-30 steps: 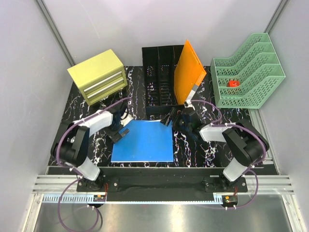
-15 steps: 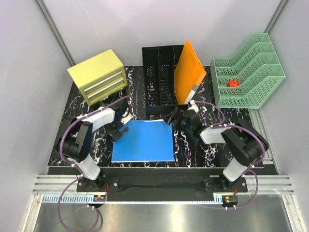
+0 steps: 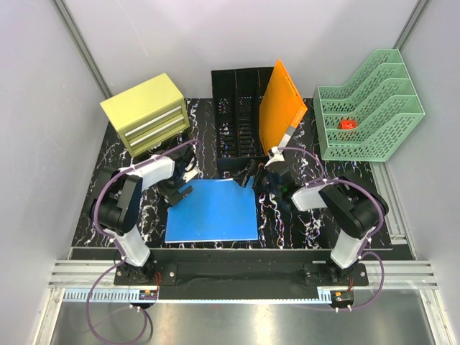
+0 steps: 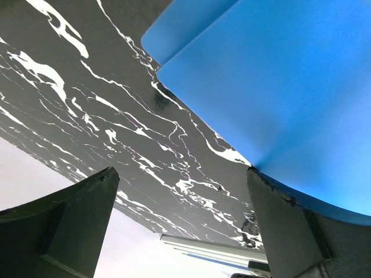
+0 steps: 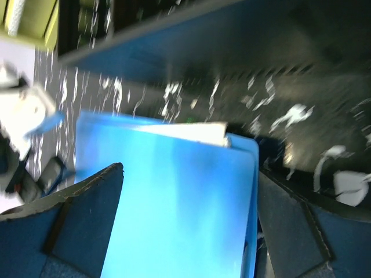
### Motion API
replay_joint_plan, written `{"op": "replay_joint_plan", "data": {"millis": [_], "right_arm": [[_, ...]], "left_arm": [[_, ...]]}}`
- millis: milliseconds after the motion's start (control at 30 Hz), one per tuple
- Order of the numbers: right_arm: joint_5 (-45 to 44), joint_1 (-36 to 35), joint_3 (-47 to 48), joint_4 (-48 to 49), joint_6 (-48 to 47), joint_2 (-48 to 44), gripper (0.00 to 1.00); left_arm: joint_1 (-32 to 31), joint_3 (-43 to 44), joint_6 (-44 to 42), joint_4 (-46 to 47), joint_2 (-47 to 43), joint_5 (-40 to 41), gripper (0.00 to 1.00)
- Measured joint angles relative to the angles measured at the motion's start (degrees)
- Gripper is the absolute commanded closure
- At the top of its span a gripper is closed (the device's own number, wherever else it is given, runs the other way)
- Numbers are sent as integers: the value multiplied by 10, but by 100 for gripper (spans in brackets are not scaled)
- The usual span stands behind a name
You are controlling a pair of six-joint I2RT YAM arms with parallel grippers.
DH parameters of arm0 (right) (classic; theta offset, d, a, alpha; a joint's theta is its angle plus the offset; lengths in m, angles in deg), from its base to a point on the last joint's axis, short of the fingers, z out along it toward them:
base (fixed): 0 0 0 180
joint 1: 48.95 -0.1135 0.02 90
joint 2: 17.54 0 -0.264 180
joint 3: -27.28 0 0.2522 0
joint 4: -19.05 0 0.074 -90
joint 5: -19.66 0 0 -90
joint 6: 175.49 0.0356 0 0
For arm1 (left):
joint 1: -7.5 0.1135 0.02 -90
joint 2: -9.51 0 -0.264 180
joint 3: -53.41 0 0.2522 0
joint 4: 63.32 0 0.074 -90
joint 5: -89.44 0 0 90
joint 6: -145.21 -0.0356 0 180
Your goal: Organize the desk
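Note:
A blue folder (image 3: 213, 210) lies flat on the black marble-veined desk (image 3: 302, 223), near the front centre. My left gripper (image 3: 181, 188) hangs open at its far left corner. In the left wrist view the gripper (image 4: 181, 174) straddles the folder's edge (image 4: 278, 75), one finger over bare desk (image 4: 87, 116). My right gripper (image 3: 251, 180) stands open at the far right corner. In the right wrist view the gripper (image 5: 190, 171) has the folder (image 5: 174, 202) filling the gap between its fingers, and white paper (image 5: 191, 132) pokes out of the folder. Nothing is gripped.
A black mesh file holder (image 3: 237, 118) stands at the back centre with an orange folder (image 3: 282, 108) leaning in it. A yellow-green drawer cabinet (image 3: 146, 113) sits back left. A green tiered tray (image 3: 370, 106) at back right holds a small red object (image 3: 348, 123).
My right gripper has shifted left, closer to the folder's far right corner. The left gripper has edged slightly toward the back. The folder has not moved.

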Motion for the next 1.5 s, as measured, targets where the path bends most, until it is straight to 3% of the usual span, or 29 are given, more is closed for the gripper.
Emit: {"op": "replay_joint_plan", "data": {"millis": [100,233,367,533,567,633,833,967,1067,1267,1500], "right_arm": [[33,-6,-9,-7,-11,-11,6],[84,-9,-29,-18,-24,-28,41],[137,-12,-49,-47,-24,-40,63],[196,-14,-50,-87,-20,-37,80],[206,-14,-49,-92,-19,-36,90],[220,-14,-46,-108,-17,-35,100],[231,-15,-31,-196,-18,-80,100],[226,-24,6,-338,-46,-169,100],[216,-29,86,-476,-79,-239,100],[124,-35,391,-733,-157,-253,100],[-11,-33,751,-979,-233,-143,100]], "left_arm": [[-6,3,0,-2,5,8,1],[-15,9,0,-8,12,19,1],[-21,13,0,-9,18,28,1],[-30,20,0,-9,25,38,1],[-31,21,0,-9,26,39,1],[-33,22,1,-7,26,39,1],[-39,28,3,-1,26,34,1],[-41,52,12,9,24,8,1],[-32,103,20,0,12,-17,1],[22,195,52,-13,-70,-89,1],[88,204,82,-31,-178,-182,1]]}}
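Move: The blue folders lie flat, their middle about 11 cm back and 13 cm left of the right hand and 3 cm below it; this open hand is at their far right corner. From it the black file holder stands some 16 cm ahead and 2 cm left, with the orange folder in its right slot, 16 cm ahead, 8 cm right. From the left hand the folders' middle is about 15 cm right, 4 cm back; the yellow drawer box about 25 cm ahead, 7 cm left. Back some 11 cm along the blue folders' right edge goes the right hand, sinking slightly and turning about 20 degrees counter-clockwise while its fingers shut and pinch that edge; it then lifts fast, over 30 cm, easing forward again. The open left hand first bears 2 cm rightward against the left edge, then lets go, rising some 18 cm and forward. ##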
